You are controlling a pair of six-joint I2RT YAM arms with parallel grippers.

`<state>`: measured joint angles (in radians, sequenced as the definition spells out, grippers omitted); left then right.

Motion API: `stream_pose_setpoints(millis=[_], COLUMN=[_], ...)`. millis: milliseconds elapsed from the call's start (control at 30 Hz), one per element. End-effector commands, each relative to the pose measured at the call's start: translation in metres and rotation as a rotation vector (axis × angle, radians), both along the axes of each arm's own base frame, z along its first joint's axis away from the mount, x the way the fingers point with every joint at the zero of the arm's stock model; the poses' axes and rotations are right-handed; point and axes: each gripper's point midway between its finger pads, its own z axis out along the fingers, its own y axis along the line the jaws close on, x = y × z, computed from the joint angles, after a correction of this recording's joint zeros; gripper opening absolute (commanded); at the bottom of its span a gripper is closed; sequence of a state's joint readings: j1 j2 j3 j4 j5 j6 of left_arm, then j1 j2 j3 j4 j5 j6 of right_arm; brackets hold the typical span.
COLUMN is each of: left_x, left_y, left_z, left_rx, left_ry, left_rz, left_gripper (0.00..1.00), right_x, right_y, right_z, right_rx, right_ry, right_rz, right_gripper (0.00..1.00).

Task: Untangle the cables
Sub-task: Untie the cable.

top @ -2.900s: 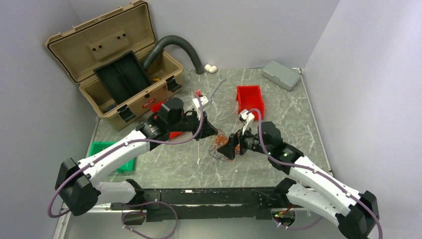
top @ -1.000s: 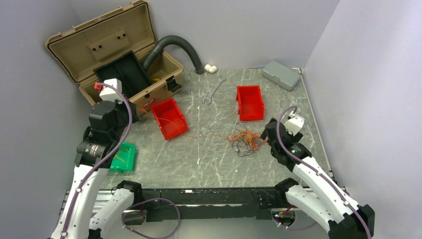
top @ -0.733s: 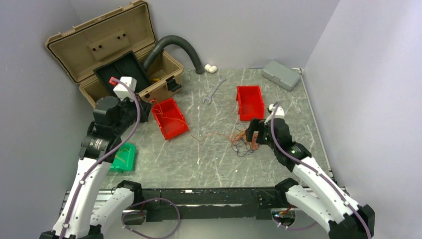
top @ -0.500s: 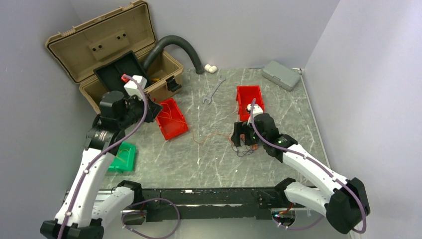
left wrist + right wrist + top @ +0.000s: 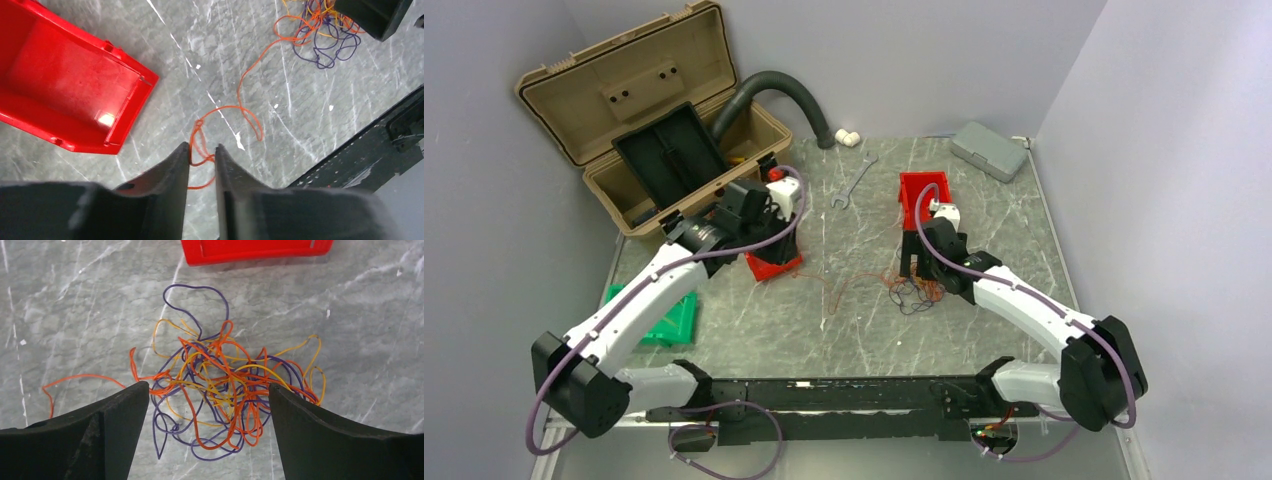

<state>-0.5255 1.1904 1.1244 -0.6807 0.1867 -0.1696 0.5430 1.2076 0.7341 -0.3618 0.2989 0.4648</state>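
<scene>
The cables (image 5: 916,290) lie as a small tangle of thin orange, yellow and purple strands on the marble table, also seen as the cables (image 5: 225,385) and the cables (image 5: 325,30). One orange strand (image 5: 844,282) trails left from it and ends in a loop (image 5: 240,107). My right gripper (image 5: 207,390) hangs wide open just over the tangle, one finger on each side. My left gripper (image 5: 202,150) sits by the near red bin, its jaws a narrow gap apart. The loop's end shows through that gap, apparently lying loose on the table.
A red bin (image 5: 774,265) is beside the left gripper, and another red bin (image 5: 924,195) stands just behind the tangle. An open tan toolbox (image 5: 654,130), grey hose (image 5: 784,95), wrench (image 5: 854,180), grey box (image 5: 989,150) and green bin (image 5: 659,315) lie around.
The left arm swung in from the far left to the red bin and the strand's end, its jaws parting slightly. The right arm came in from the right over the tangle.
</scene>
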Motion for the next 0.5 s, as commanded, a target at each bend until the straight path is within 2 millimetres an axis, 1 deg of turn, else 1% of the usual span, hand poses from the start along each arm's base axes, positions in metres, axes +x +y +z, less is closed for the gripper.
stream_pose_setpoints(millis=[0,33,100,167,200,233,267,300,367,467], left_x=[0.006,0.003,0.000,-0.001,-0.001,-0.001,-0.001,-0.002,-0.002,-0.002], left_y=[-0.011,-0.020,-0.036,-0.050,-0.056,-0.063,-0.071,-0.079,-0.094,-0.115], left_z=[0.012,0.013,0.015,0.015,0.014,0.012,0.012,0.009,0.002,-0.009], left_rx=[0.074,0.061,0.024,-0.003,-0.011,-0.019,-0.032,-0.038,-0.049,-0.072], left_ry=[-0.060,-0.068,-0.085,-0.088,-0.083,-0.079,-0.081,-0.076,-0.078,-0.102], left_rz=[-0.031,-0.069,-0.125,-0.165,-0.178,-0.194,-0.217,-0.236,-0.270,-0.324], left_gripper=[0.46,0.57,0.73,0.81,0.83,0.84,0.85,0.84,0.84,0.84], right_x=[0.002,0.001,-0.001,-0.001,-0.001,-0.001,-0.001,-0.002,-0.002,-0.002], right_y=[-0.012,-0.011,-0.008,-0.005,-0.003,-0.002,-0.001,-0.001,0.000,0.001], right_z=[-0.006,-0.009,-0.012,-0.011,-0.008,-0.006,-0.003,-0.001,0.006,0.013], right_rx=[-0.022,-0.018,0.002,0.028,0.044,0.057,0.067,0.074,0.086,0.100], right_ry=[0.011,0.016,0.018,0.008,-0.004,-0.014,-0.024,-0.031,-0.052,-0.064], right_rz=[-0.098,-0.098,-0.088,-0.080,-0.073,-0.068,-0.066,-0.062,-0.055,-0.048], right_gripper=[0.86,0.80,0.65,0.46,0.35,0.27,0.16,0.10,0.04,0.00])
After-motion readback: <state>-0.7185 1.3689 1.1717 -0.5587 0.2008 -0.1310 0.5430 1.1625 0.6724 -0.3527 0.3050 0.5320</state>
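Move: The cable tangle lies right under the open right hand, some 3 cm below and 1 cm to its right; the right red bin is about 17 cm ahead of that hand and 3 cm to its right. From the left hand, with an orange strand between its barely open tips, the tangle is roughly 25 cm right, level ahead and 13 cm below; the left red bin is about 12 cm ahead, 5 cm left and 12 cm below. Left hand opens off its strand, sweeping 8 cm right towards the tangle; right hand dips, pinching the tangle. ##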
